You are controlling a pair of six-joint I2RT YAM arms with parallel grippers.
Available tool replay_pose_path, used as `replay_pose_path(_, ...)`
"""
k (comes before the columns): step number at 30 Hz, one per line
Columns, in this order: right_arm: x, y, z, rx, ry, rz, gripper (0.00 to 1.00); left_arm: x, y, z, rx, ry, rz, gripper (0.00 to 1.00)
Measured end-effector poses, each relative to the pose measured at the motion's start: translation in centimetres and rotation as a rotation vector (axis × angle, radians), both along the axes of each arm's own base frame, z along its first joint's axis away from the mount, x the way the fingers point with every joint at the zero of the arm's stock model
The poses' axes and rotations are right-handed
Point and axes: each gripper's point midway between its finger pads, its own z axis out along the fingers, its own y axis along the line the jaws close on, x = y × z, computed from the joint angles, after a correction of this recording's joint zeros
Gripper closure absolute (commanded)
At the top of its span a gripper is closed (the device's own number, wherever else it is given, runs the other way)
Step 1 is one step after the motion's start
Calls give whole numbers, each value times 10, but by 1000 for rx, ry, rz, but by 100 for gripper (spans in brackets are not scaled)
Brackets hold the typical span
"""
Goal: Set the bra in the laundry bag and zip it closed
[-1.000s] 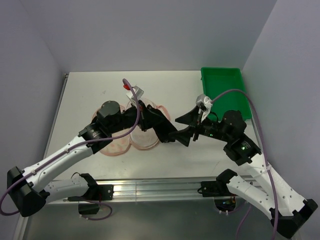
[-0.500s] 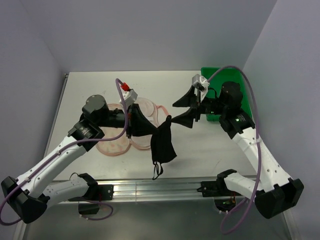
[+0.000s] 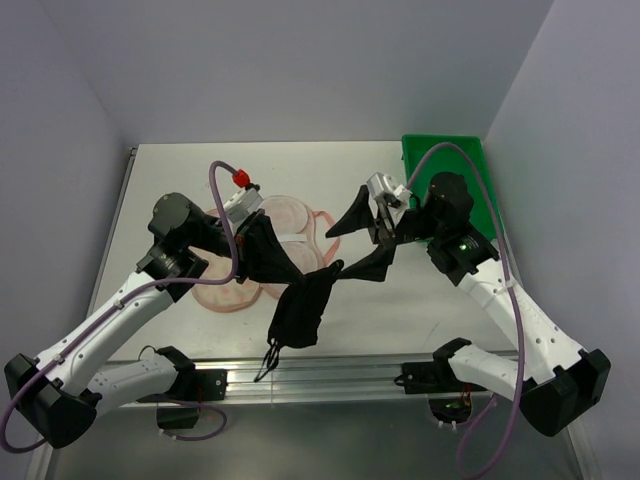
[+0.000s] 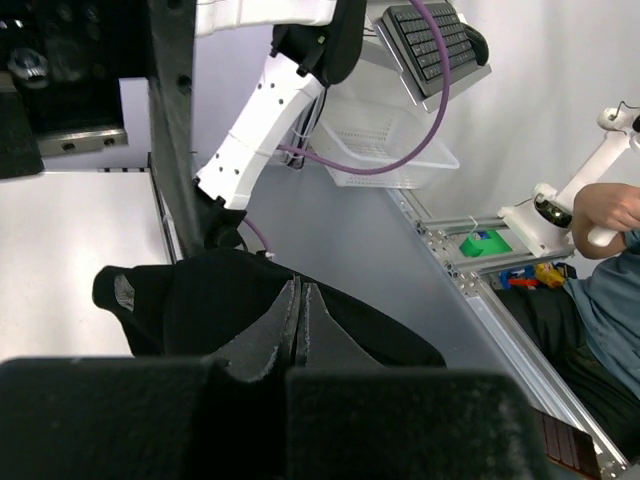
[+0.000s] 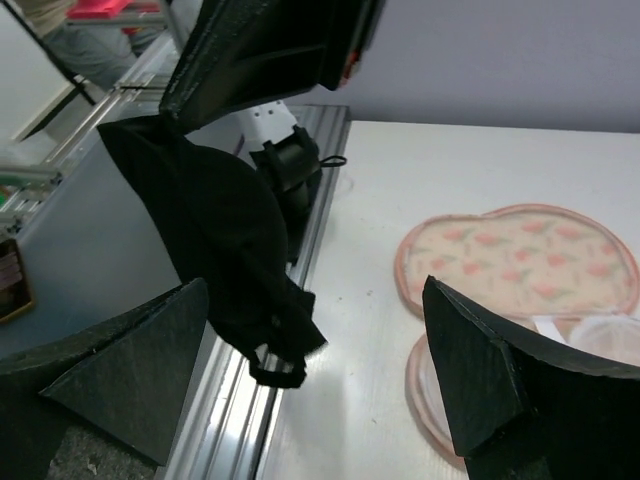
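The black bra [image 3: 300, 310] hangs in the air from my left gripper [image 3: 305, 263], which is shut on its top edge; a strap loop dangles toward the front rail. In the left wrist view the left gripper [image 4: 298, 318] is pressed together on the bra [image 4: 190, 300]. The peach-pink laundry bag [image 3: 290, 213] lies flat on the table behind and left of the bra. My right gripper [image 3: 357, 240] stands open just right of the bra's top, holding nothing. From the right wrist, the bra [image 5: 220, 240] hangs ahead of the right gripper [image 5: 315, 350], nearer its left finger, with the laundry bag [image 5: 520, 250] to the right.
A green plastic tray [image 3: 445, 165] stands at the table's back right corner, behind the right arm. The aluminium front rail [image 3: 320, 372] runs along the near edge, below the hanging strap. Grey walls close in the back and both sides.
The left gripper has raised the bra a little higher and carried it toward the front edge, where it now hangs free. The right gripper swung left beside it.
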Motion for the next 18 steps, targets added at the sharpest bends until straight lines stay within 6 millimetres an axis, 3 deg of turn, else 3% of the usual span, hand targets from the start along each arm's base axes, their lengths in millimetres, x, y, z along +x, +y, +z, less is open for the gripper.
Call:
replay_pose_path(5,-17,16,-11,-35,13,80,5,0,-1,-3,10,6,-10,100)
replay_pose_path(10,-27,25,-11,-37,11,100,14,0,0,-5,13,-3,-14,100)
replay_pose_path(13,-29,27,-13,-38,23,99,22,2,-1,-11,29,2,-11,100)
replay_pose_path(14,-30,27,-14,-39,29,97,32,2,-1,-13,33,2,-10,100)
replay_pose_path(16,-32,28,-13,-35,35,95,42,3,-1,-16,43,6,-7,100)
replay_pose_path(18,-34,29,-12,-33,39,93,43,4,-2,-19,48,7,-2,100)
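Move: The left fingers already pinch the bra by its top edge; its middle hangs about 8 cm below that hand and some 3 cm back. From the open right hand the bra's middle lies roughly 8 cm left, 7 cm back and 5 cm lower, with the left fingertips about 7 cm left, 4 cm back and 3 cm higher. The laundry bag lies on the table, some 25 cm ahead, 12 cm left and 37 cm below the left hand. Still pinching the bra, the left hand stays nearly in place and sinks about 2 cm late on. The right hand comes back and left towards the hanging bra, about 4.5 cm in all with a slight dip, quickly at first and then slower. Its fingers straddle the cloth beside the left fingertips and close from wide open to little over half, not yet shut. ##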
